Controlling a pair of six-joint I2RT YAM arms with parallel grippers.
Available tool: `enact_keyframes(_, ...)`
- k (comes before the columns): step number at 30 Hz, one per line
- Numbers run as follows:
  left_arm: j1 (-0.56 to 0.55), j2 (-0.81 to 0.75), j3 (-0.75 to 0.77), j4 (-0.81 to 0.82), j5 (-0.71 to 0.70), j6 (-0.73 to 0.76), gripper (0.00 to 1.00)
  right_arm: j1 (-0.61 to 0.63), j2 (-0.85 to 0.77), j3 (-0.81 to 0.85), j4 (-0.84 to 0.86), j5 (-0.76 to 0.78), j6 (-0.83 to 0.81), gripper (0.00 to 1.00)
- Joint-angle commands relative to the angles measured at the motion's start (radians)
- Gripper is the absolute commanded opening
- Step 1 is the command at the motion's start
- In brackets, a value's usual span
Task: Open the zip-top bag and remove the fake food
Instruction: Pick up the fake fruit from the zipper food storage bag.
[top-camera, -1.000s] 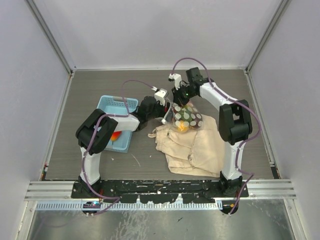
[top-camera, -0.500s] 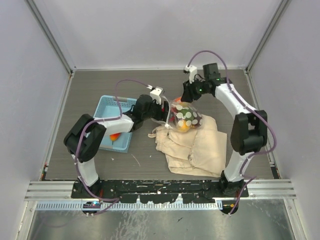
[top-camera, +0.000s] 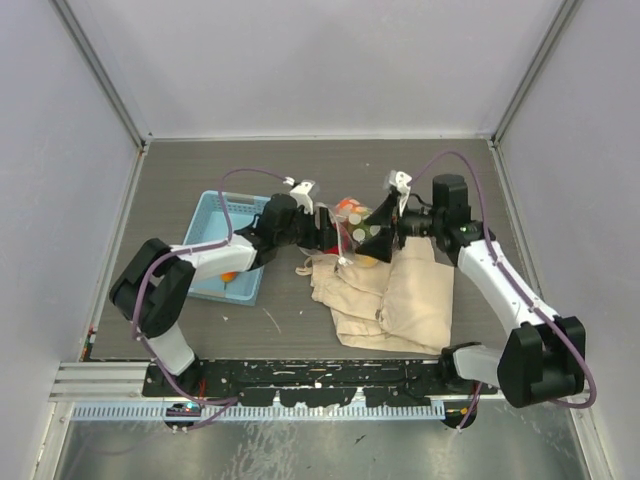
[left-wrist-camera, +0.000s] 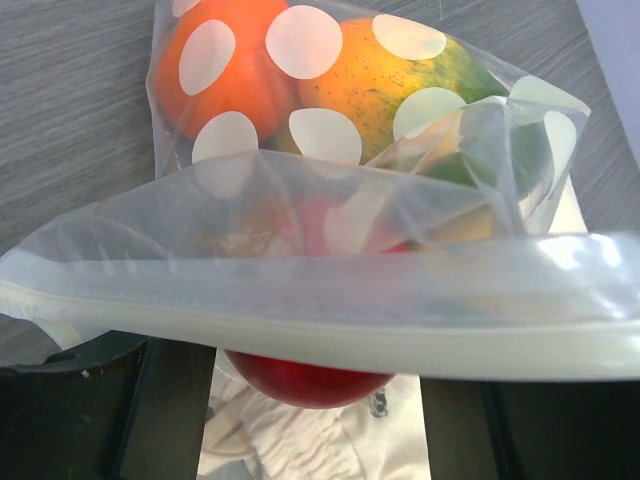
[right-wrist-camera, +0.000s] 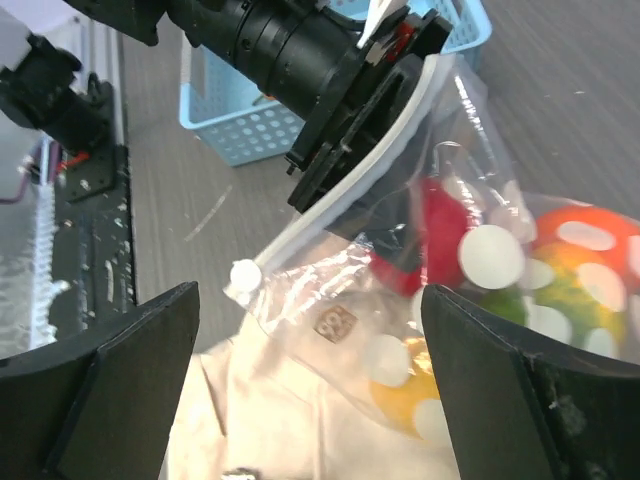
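The zip-top bag (top-camera: 352, 215), clear with white spots, hangs between my two grippers above the cloth bag. Its zip strip (left-wrist-camera: 320, 335) stretches across the left wrist view. My left gripper (top-camera: 328, 225) is at the bag's mouth with jaws wide apart. One dark finger (right-wrist-camera: 400, 235) shows through the film. The fake food is inside: an orange piece (left-wrist-camera: 235, 65), a yellow-green one (left-wrist-camera: 400, 80) and a red one (left-wrist-camera: 305, 375). My right gripper (top-camera: 378, 232) stands open at the right side of the bag (right-wrist-camera: 470, 300), holding nothing.
A light blue basket (top-camera: 228, 245) lies left of the bag with a red-orange piece (top-camera: 230, 272) in it. The beige cloth drawstring bag (top-camera: 390, 295) lies under and in front of the bag. Side and back walls bound the dark tabletop.
My right gripper let go of the bag, opened wide and swung from behind it to its right side. My left arm stretched further out, and the bag's mouth rose with it.
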Motion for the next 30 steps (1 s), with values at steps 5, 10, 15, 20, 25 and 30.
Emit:
enact_keyframes(5, -0.026, -0.109, -0.02, -0.073, -0.045, -0.101, 0.29, 0.138, -0.018, -0.025, 0.277, 0.255, 0.228, 0.95)
enact_keyframes(10, -0.046, -0.138, -0.029, -0.118, -0.104, -0.117, 0.28, 0.218, -0.015, -0.009, 0.258, 0.386, 0.242, 0.93)
enact_keyframes(15, -0.058, -0.161, -0.029, -0.156, -0.144, -0.139, 0.28, 0.286, -0.008, 0.02, 0.201, 0.526, 0.188, 0.89)
enact_keyframes(20, -0.06, -0.181, -0.039, -0.177, -0.164, -0.161, 0.28, 0.313, 0.005, 0.049, 0.152, 0.632, 0.138, 0.77)
enact_keyframes(25, -0.06, -0.189, -0.048, -0.175, -0.163, -0.182, 0.28, 0.334, 0.016, 0.059, 0.137, 0.659, 0.113, 0.57)
enact_keyframes(30, -0.061, -0.21, -0.057, -0.173, -0.156, -0.186, 0.28, 0.341, 0.038, 0.067, 0.124, 0.663, 0.108, 0.39)
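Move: The red fruit, seemingly held between the left fingers at the bag's mouth, lies some 8 cm left of the right hand, 3 cm ahead and 6 below. In the bag, the orange fruit lies about 12 cm ahead of the right hand, 2 cm left and 14 down; the yellow one lies nearly under it, 1 cm ahead and 12 down. From the left hand, the red fruit is about 1 cm ahead, 1 right and 1 below; the blue basket's middle is 23 cm left, 2 back and 8 down. Leftward about 5 cm, wide open, the right hand goes to the bag's rim beside the red fruit, then edges some 3 cm forward, turning about 15 degrees clockwise while its fingers close to under half open around the clear film. The left hand keeps its opening about the fruit and draws back some 3.5 cm and a little left. ##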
